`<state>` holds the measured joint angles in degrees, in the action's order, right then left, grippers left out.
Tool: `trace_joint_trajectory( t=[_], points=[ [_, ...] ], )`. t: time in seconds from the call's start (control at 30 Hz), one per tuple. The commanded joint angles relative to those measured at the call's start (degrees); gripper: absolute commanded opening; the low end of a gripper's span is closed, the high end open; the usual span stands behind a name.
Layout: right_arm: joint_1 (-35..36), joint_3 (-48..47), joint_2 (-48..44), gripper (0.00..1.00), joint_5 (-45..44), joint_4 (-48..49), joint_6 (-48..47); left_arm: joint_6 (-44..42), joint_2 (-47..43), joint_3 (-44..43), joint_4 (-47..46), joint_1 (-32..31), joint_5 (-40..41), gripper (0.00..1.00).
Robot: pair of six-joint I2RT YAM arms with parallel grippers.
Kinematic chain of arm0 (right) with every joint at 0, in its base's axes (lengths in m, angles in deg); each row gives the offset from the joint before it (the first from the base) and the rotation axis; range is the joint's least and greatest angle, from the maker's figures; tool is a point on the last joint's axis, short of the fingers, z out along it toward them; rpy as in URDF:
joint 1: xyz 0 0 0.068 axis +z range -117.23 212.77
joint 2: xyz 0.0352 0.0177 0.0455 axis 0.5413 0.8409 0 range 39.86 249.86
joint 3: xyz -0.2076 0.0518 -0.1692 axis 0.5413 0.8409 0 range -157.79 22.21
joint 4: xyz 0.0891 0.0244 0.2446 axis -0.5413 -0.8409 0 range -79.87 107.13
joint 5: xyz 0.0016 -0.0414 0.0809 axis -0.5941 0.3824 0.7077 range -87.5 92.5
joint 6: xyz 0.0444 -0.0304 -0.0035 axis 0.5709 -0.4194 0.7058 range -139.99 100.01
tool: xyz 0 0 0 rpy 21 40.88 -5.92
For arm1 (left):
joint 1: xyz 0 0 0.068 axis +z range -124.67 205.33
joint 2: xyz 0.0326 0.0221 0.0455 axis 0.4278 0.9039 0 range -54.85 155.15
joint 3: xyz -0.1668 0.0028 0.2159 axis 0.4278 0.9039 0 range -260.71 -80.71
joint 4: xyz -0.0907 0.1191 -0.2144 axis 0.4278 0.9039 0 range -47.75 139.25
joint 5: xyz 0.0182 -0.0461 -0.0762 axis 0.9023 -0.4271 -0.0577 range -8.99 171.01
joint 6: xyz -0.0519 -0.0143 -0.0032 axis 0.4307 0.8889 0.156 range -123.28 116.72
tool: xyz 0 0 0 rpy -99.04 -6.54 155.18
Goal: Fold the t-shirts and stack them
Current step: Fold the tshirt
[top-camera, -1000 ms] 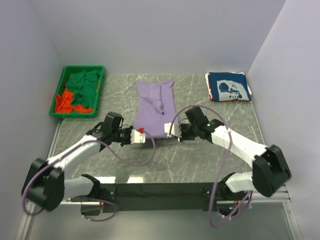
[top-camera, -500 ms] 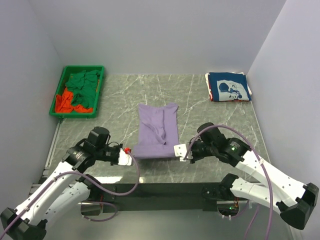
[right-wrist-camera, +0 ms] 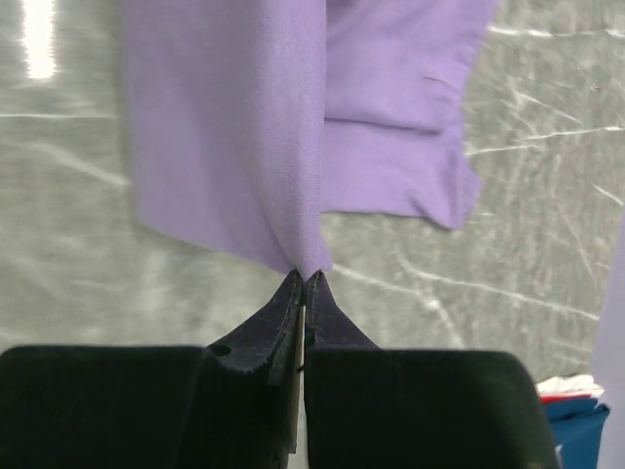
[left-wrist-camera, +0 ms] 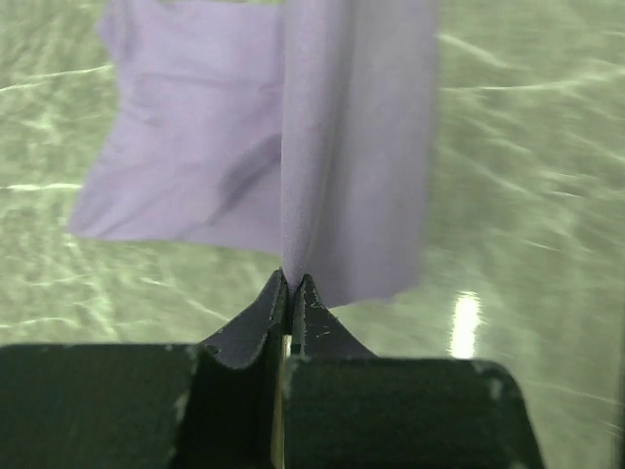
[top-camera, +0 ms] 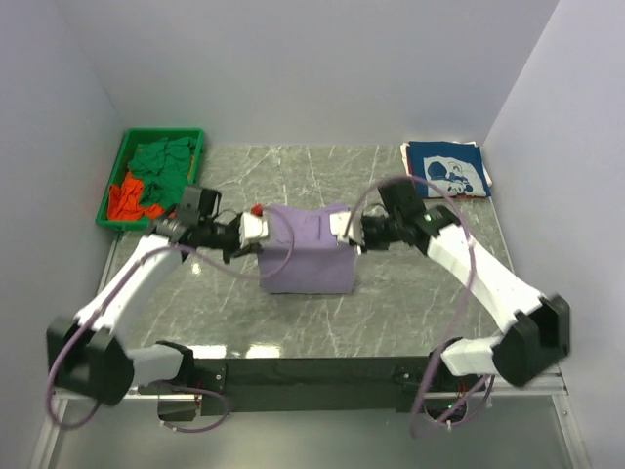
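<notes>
The lavender-purple t-shirt lies mid-table, with its near edge lifted and carried back over itself. My left gripper is shut on its left corner, and the cloth rises from the pinched fingertips. On the opposite side my right gripper is shut on the right corner, the fabric hanging out from its tips. A folded navy t-shirt with white print rests at the back right. Green t-shirts and an orange-red one lie crumpled in the bin.
The green plastic bin stands at the back left against the wall. Grey walls close in the table on three sides. Marbled tabletop shows between the shirt and the arm bases.
Both grippers, still shut on the lavender shirt's near corners, swung from near the front edge up and back toward the middle, folding the shirt's near half over its far half.
</notes>
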<state>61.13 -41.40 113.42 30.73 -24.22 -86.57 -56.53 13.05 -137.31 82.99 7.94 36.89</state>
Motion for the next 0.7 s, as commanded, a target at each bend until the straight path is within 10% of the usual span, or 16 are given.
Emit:
trace_joint_trajectory(
  t=[0.0, 0.33, 0.67],
  points=[
    [-3.30, -8.09, 8.42, 0.00, 2.97, 1.09, -4.51, -1.25, 7.92, -7.46, -4.69, 1.39, -0.37, 0.01],
    [-6.91, -30.14, 38.57, 0.00, 0.25, -1.72, -5.84, 3.86, 41.75, -28.19, -7.25, 2.44, 4.92, 0.01],
    [-6.39, -32.20, 45.37, 0.00, -3.44, -5.86, -3.38, 6.50, 49.26, -30.95, -3.65, 2.45, 5.98, 0.01]
  ],
)
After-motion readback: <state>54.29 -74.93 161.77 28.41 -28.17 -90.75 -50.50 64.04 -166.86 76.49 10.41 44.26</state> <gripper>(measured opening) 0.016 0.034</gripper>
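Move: Both hands hold the t-shirt's raised edge. The middle of its far edge on the table, where it is being taken, lies about 18 cm ahead of the left hand, 8 cm right and 16 cm below; for the right hand, 17 cm ahead, 8 cm left, 15 cm below. The green bin is some 26 cm ahead and 24 cm left of the left hand; the folded stack is 26 cm ahead and 21 cm right of the right hand. Both closed grippers swing the held edge some 16 cm forward, then down about 13 cm onto the far part. ##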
